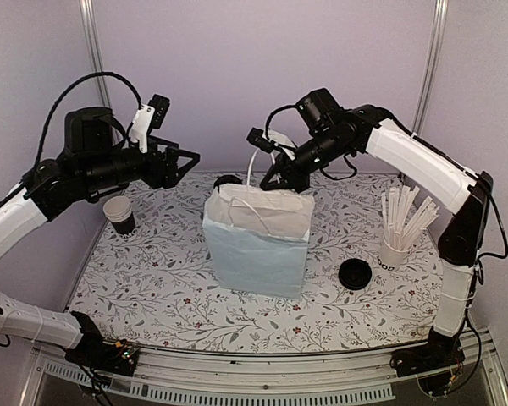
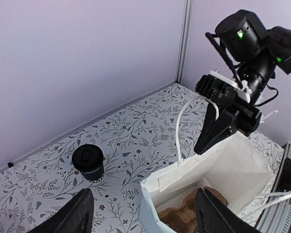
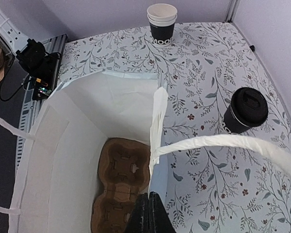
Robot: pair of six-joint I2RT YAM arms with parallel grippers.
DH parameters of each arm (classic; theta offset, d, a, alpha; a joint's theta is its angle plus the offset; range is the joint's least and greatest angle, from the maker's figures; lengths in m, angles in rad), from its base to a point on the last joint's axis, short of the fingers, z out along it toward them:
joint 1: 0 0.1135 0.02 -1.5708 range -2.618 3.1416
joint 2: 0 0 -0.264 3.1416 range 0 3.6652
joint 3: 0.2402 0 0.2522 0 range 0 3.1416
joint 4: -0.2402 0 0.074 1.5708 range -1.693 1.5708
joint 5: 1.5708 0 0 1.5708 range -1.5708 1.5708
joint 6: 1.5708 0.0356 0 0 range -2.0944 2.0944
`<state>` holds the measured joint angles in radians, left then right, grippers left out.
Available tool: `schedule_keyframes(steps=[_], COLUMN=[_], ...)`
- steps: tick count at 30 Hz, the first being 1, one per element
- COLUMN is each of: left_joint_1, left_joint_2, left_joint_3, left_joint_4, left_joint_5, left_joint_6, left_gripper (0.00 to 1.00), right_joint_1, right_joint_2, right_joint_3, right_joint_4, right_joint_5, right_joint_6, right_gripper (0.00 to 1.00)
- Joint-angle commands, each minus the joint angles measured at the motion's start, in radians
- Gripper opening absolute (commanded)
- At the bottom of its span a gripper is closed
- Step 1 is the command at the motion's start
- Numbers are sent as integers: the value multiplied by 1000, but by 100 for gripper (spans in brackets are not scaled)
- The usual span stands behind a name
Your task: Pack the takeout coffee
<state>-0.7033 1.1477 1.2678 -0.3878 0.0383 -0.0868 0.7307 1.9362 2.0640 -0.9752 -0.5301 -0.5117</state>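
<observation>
The takeout coffee (image 1: 229, 180), a small black cup with a black lid, stands upright on the table just behind the bag's left corner. It also shows in the left wrist view (image 2: 88, 162) and the right wrist view (image 3: 246, 110). The pale-blue paper bag (image 1: 258, 245) stands open mid-table with the brown cup carrier (image 3: 123, 184) on its bottom. My right gripper (image 1: 277, 179) is shut on the bag's far rim (image 3: 157, 121) and holds it open. My left gripper (image 1: 184, 163) is open and empty, in the air left of the bag and above the coffee.
Stacked open black cups (image 1: 120, 213) stand at the left. A loose black lid (image 1: 355, 274) lies right of the bag. A white cup of wooden stirrers (image 1: 395, 252) stands at the right. Walls close the back and sides.
</observation>
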Motion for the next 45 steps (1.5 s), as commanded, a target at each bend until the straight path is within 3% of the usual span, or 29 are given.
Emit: schedule_keyframes(steps=[1, 8, 18, 25, 26, 29, 31, 36, 41, 45], left_joint_1=[31, 63, 118, 168, 169, 169, 169, 173, 175, 176], left_joint_2=[-77, -145, -158, -74, -64, -29, -14, 25, 80, 60], left_joint_3=[-35, -46, -87, -44, -41, -36, -34, -50, -21, 26], left_joint_4=[-48, -114, -163, -184, -190, -217, -240, -275, -314, -331], left_joint_5=[-83, -126, -172, -71, -50, 46, 85, 135, 75, 126], left_joint_6=[-9, -30, -95, -109, -107, -98, -90, -70, -76, -84], left_gripper=[74, 74, 78, 78, 78, 79, 80, 81, 78, 75], right_joint_1=[61, 103, 116, 117, 116, 114, 108, 91, 84, 77], right_joint_2=[67, 203, 291, 330, 334, 334, 325, 287, 237, 148], right_joint_3=[126, 301, 338, 363, 363, 364, 363, 362, 333, 221], right_joint_4=[-34, -17, 259, 407, 417, 428, 425, 404, 355, 318], right_joint_5=[-101, -232, -329, -337, -319, -265, -246, -213, -209, -201], right_joint_6=[-3, -4, 130, 252, 257, 253, 241, 208, 166, 98], right_gripper=[0, 0, 0, 0, 7, 43, 57, 67, 70, 71])
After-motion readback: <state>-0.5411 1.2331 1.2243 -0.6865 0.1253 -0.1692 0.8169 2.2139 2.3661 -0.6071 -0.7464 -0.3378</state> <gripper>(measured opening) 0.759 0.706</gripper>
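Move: The paper bag stands about 13 cm to the left hand's right and 5 cm back, its middle some 22 cm below; the cup stack is roughly 22 cm left and 6 cm ahead of that hand. The right hand already holds the bag's far rim, the bag's middle lying 4 cm left, 6 cm back and 14 cm below it, with the lidded coffee about 15 cm ahead and 11 cm left. Keep the right gripper shut on the bag's far rim and drag the bag left about 13 cm, drawing slightly back and then forward while rising and rolling some 20 degrees, then open to release it. Swing the open left gripper left out of the way, then back right and down about 12 cm, tipping its fingers downward until they straddle the bag's rim. ##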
